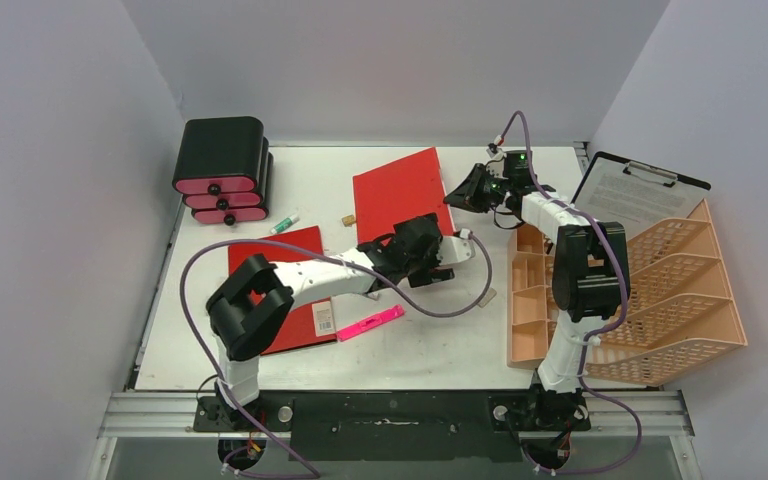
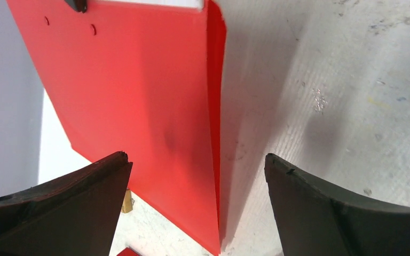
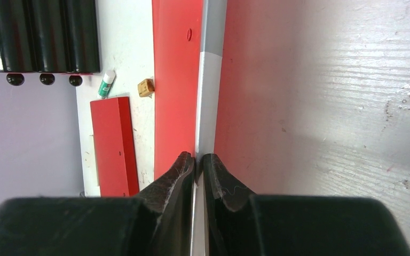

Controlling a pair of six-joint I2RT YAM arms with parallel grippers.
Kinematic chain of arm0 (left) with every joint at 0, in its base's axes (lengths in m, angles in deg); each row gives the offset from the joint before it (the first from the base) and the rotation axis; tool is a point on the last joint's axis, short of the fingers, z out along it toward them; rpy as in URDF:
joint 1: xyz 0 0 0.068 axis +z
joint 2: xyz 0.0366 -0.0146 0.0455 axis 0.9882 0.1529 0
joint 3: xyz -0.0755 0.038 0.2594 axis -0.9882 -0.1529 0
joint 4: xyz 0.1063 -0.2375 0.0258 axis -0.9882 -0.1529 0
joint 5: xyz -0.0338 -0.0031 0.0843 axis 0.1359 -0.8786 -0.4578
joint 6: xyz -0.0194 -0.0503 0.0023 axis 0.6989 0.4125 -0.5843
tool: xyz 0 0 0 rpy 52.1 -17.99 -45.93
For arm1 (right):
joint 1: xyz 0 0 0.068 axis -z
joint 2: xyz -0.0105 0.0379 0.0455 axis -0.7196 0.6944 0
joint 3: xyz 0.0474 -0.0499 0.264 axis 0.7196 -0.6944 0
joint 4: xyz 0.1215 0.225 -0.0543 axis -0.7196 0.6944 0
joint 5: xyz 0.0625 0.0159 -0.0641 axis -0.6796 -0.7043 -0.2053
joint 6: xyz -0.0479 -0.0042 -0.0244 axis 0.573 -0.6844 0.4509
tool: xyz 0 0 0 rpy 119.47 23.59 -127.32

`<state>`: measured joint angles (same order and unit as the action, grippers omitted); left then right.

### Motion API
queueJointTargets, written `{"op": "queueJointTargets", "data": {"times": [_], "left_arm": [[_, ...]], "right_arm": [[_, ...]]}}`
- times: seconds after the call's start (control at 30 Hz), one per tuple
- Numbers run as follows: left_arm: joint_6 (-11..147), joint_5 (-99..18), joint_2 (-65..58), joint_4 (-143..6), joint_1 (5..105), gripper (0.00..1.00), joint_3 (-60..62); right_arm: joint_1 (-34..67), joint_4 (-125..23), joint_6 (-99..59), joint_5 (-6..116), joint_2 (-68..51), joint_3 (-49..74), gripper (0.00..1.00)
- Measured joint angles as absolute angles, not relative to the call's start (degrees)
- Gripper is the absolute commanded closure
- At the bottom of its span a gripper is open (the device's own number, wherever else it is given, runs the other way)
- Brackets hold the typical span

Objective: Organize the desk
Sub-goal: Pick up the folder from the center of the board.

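A red folder [image 1: 400, 190] lies at the far middle of the white desk [image 1: 430, 340]. My right gripper [image 1: 457, 197] is shut on its right edge. In the right wrist view the closed fingers [image 3: 181, 170] of this gripper [image 3: 198, 157] pinch the thin pale edge of the folder [image 3: 176, 90], which is seen edge-on. That side stands lifted and throws a shadow on the desk [image 2: 325, 96]. My left gripper [image 1: 412, 228] hovers open just in front of the folder's near edge. In its own view the left gripper [image 2: 197, 160] has nothing between its fingers, and the folder [image 2: 139, 106] lies ahead.
A black drawer box with pink drawers [image 1: 222, 170] stands at the back left, with a glue stick [image 1: 285, 223] and a small tan block [image 1: 348, 219] near it. A red notebook [image 1: 290, 290] lies under my left arm beside a pink highlighter [image 1: 370, 322]. An orange file rack [image 1: 630, 300] and a clipboard [image 1: 635, 190] fill the right.
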<state>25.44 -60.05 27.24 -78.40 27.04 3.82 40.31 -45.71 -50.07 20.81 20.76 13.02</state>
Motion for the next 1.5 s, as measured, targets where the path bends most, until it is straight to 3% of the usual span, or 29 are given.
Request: {"op": "queueJointTargets", "data": {"times": [0.23,0.3,0.33,0.4,0.6,0.8,0.97,1.1,1.3,1.5], "left_arm": [[22.8,-70.6,33.9,-72.5,23.4,0.01,3.7],[22.3,-73.1,35.4,-71.3,23.5,0.14,3.7],[22.1,-74.2,36.0,-70.7,23.6,0.30,3.7],[21.6,-76.4,36.8,-69.5,23.7,0.52,3.7],[19.7,-82.0,37.5,-66.3,23.9,1.00,3.7],[18.2,-84.8,37.3,-63.5,23.7,1.00,3.7],[18.0,-84.9,34.2,-63.6,23.7,1.00,1.8],[17.5,-84.3,29.2,-63.7,24.1,1.00,-0.2],[17.7,-81.8,21.3,-66.1,24.7,1.00,-1.0],[22.7,-74.0,14.7,-75.7,29.4,1.00,2.1]], "right_arm": [[40.3,-45.7,-50.1,20.8,20.3,13.0,0.95],[40.3,-45.7,-50.1,20.8,19.8,12.9,0.95],[40.3,-45.6,-50.1,20.8,19.5,12.8,0.95],[40.3,-45.6,-50.1,20.8,18.7,12.8,0.95],[40.3,-45.9,-50.1,21.3,17.6,12.7,0.95],[41.3,-45.6,-49.9,22.5,17.6,12.5,0.92],[41.5,-43.7,-48.4,21.5,17.3,12.6,0.43],[42.1,-40.7,-46.2,19.8,15.9,14.3,0.22],[45.5,-40.4,-43.3,17.3,11.4,18.7,0.08],[53.3,-44.8,-42.4,11.2,6.9,19.3,0.05]]}}
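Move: The folder's middle lies about 11 cm ahead of the open left hand, 8 cm to its left and some 5 cm lower; its near edge faces those fingers. The glue stick is 6 cm back and 15 cm left of that hand, the grey eraser 6 cm back and 8 cm right, both about 10 cm lower. The right hand already pinches the folder's right edge, with the folder's middle level with it fore and aft, 8 cm left and 4 cm lower. While the right hand keeps its pinch on the folder's white-striped right edge and raises it some 2 cm, the left hand sinks about 4 cm, pushes forward about as far with its fingers tipping up, and shuts them on the near edge. The left hand then lifts the folder about 15 cm from that low point, bearing some 5 cm left, as the right hand opens, lets go and backs off upward and to the right, clear of the folder. ##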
